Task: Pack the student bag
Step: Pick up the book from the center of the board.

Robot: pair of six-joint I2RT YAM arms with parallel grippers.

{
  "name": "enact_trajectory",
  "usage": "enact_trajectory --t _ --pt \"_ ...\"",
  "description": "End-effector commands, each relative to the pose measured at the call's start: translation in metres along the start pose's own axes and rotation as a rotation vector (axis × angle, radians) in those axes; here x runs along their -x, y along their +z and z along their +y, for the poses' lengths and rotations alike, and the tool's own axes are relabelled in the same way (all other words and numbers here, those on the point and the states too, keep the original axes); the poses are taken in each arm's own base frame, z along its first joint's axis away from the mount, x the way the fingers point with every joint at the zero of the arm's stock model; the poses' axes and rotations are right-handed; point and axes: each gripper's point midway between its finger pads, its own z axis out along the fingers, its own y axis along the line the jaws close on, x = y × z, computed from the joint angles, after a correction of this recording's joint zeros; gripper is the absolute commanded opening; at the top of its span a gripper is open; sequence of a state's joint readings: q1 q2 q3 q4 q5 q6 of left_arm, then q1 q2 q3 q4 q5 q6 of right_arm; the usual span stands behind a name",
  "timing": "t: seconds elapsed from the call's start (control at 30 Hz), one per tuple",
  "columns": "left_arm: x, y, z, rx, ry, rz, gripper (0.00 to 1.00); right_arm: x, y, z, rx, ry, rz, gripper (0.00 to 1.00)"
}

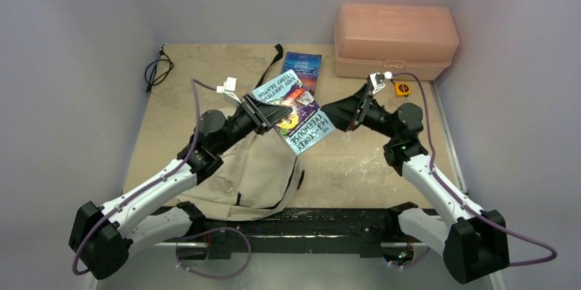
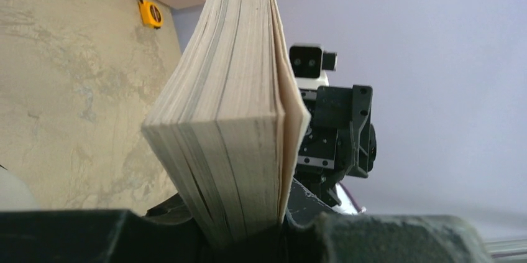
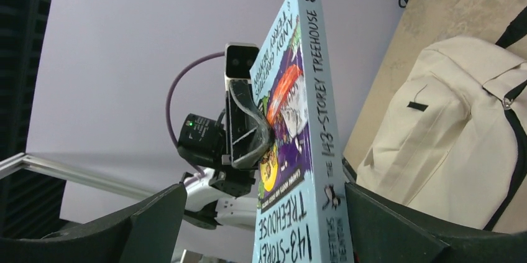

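My left gripper [image 1: 266, 113] is shut on a light-blue book, "The 143-Storey Treehouse" [image 1: 296, 113], and holds it in the air above the top of the student bag [image 1: 250, 173], a beige backpack lying flat on the table. In the left wrist view the book's page edges [image 2: 230, 101] are clamped between the fingers of the left gripper [image 2: 248, 233]. My right gripper [image 1: 337, 116] is open at the book's right edge. In the right wrist view the book [image 3: 298, 151] stands between the wide jaws of the right gripper [image 3: 264, 213], its spine close to the right finger [image 3: 398, 226]. The bag [image 3: 447, 145] lies beyond.
A second blue book [image 1: 302, 69] lies on the table behind the held one. A salmon-pink plastic box [image 1: 394, 40] stands at the back right, with a yellow tape measure [image 1: 403, 88] in front of it. A black cable [image 1: 157, 70] lies at the back left.
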State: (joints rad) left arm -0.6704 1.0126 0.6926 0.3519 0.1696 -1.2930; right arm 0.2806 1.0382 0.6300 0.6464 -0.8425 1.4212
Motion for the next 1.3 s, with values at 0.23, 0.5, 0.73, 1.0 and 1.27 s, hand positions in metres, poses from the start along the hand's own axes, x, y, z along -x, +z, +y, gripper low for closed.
enact_trajectory --t 0.23,0.5,0.73,1.0,1.27 --pt "0.061 -0.012 -0.057 -0.263 -0.086 -0.318 0.00 -0.018 0.015 0.021 0.123 0.071 -0.077 0.93" --pt "0.061 -0.008 -0.044 -0.265 -0.106 -0.337 0.00 -0.030 0.033 0.039 0.196 0.114 -0.062 0.72" --pt "0.053 -0.008 -0.036 -0.253 -0.089 -0.309 0.00 -0.028 0.039 0.043 0.229 0.130 -0.096 0.39" --pt "0.001 -0.017 0.041 0.055 -0.058 -0.091 0.30 -0.031 0.046 0.011 0.069 0.094 -0.085 0.00" --pt "-0.038 -0.059 0.089 0.353 0.148 0.146 0.54 -0.003 0.023 -0.030 -0.276 -0.117 -0.200 0.00"
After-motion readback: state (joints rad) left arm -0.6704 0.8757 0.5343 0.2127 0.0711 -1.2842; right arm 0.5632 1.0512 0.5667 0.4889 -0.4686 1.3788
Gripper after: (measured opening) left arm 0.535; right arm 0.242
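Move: The book is in my left hand's grip, its middle about 3 cm to the right of that hand point and level with it. The open right gripper waits roughly 11 cm to the left hand's right, at about the same height; from it, the book's middle is some 9 cm to the left. From my left hand, the backpack lies about 14 cm left, 7 back and 25 below; the Jane Eyre book is some 28 cm ahead, 4 right and 30 down. I slide my open right hand about 6 cm left and slightly back to the book's near right end and close its fingers there, while my left hand still holds the book, shifting a few cm forward and left and turning nearly 20 degrees. Then my left fingers open and that hand sinks about 8 cm and draws back, as my right lowers the book some 5 cm. ##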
